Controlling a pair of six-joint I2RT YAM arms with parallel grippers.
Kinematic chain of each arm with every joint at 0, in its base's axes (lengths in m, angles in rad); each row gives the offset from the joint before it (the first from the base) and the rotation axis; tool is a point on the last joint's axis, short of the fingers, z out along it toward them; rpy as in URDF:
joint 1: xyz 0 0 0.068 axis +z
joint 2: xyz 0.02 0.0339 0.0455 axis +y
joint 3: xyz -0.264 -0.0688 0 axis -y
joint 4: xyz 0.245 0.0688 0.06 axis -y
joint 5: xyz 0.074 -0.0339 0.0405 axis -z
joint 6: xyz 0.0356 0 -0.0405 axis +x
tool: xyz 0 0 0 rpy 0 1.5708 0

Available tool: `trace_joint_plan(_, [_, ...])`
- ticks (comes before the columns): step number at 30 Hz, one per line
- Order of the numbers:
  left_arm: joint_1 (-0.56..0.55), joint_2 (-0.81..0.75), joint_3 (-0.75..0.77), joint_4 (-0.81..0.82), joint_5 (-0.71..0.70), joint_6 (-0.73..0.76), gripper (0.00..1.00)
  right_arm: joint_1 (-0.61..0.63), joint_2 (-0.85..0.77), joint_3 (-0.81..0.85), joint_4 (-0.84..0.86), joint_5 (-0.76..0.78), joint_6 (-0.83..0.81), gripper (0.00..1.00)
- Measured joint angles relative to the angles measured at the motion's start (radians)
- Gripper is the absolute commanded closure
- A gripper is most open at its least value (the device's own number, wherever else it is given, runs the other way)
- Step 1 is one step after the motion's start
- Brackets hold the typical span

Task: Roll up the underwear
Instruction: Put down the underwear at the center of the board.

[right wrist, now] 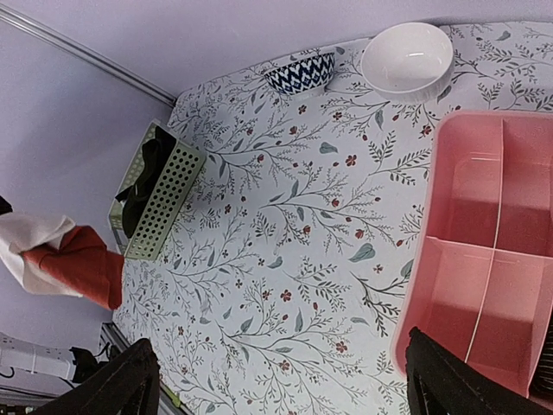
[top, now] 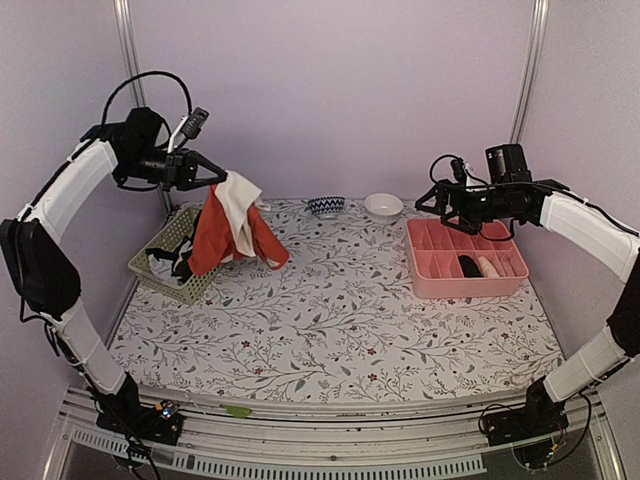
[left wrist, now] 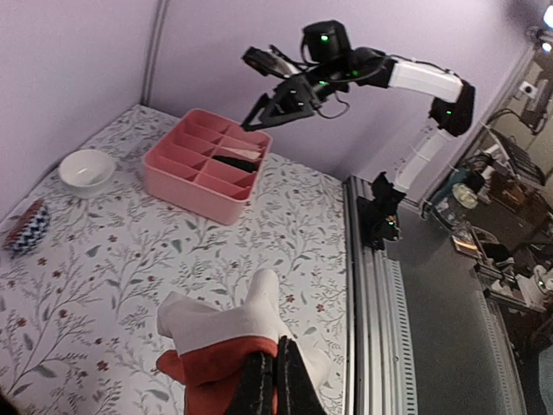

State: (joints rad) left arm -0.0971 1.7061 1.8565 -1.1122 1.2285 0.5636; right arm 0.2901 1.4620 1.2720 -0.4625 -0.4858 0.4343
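Note:
The red-orange underwear with its cream-white part hangs in the air over the table's left side, just right of the basket. My left gripper is shut on its top edge; in the left wrist view the fingers pinch the red and cream cloth. It also shows at the left edge of the right wrist view as a red and cream bundle. A black garment lies in the green basket. My right gripper hovers open over the pink tray's far left corner, its jaws wide apart with nothing between them.
The pale green perforated basket sits tilted at the left edge. The pink divided tray at the right holds a black roll and a pale roll. A white bowl and a blue patterned bowl stand at the back.

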Motion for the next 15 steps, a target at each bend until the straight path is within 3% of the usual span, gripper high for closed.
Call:
trace_joint_plan(6, [-0.141, 0.08, -0.121, -0.143, 0.112, 0.119, 1.0, 0.0, 0.005, -0.021, 0.006, -0.009, 0.002, 0.01])
trace_joint_plan(10, [-0.19, 0.201, -0.102, -0.195, 0.087, 0.2, 1.0, 0.004, 0.018, -0.023, 0.007, -0.011, 0.006, 0.01])
trace_joint_plan(15, [-0.319, 0.166, -0.125, -0.216, 0.007, 0.274, 1.0, 0.005, 0.018, -0.026, 0.01, -0.011, 0.015, 0.01])
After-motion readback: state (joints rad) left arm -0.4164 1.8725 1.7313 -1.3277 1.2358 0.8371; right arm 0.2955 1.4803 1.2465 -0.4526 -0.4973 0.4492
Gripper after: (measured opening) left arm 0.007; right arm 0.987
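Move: The red-and-white underwear already hangs from the shut left fingers. The center of the board, where it is to go, lies about 18 cm to this hand's right, 8 cm back and some 36 cm below. The green basket is about 14 cm left and 5 cm ahead, roughly 32 cm lower; the patterned bowl stands 25 cm ahead and 20 cm right. From the idle right hand, the center is some 21 cm left, 11 cm back and 25 cm down. The underwear, still pinched in the shut left fingers, is carried away from the basket towards the center of the board, about 10 cm down, 10 cm right and 8 cm back. The left hand starts back and right, then mostly sinks, and levels off as it sweeps back and right again, swinging some 25 degrees clockwise. ##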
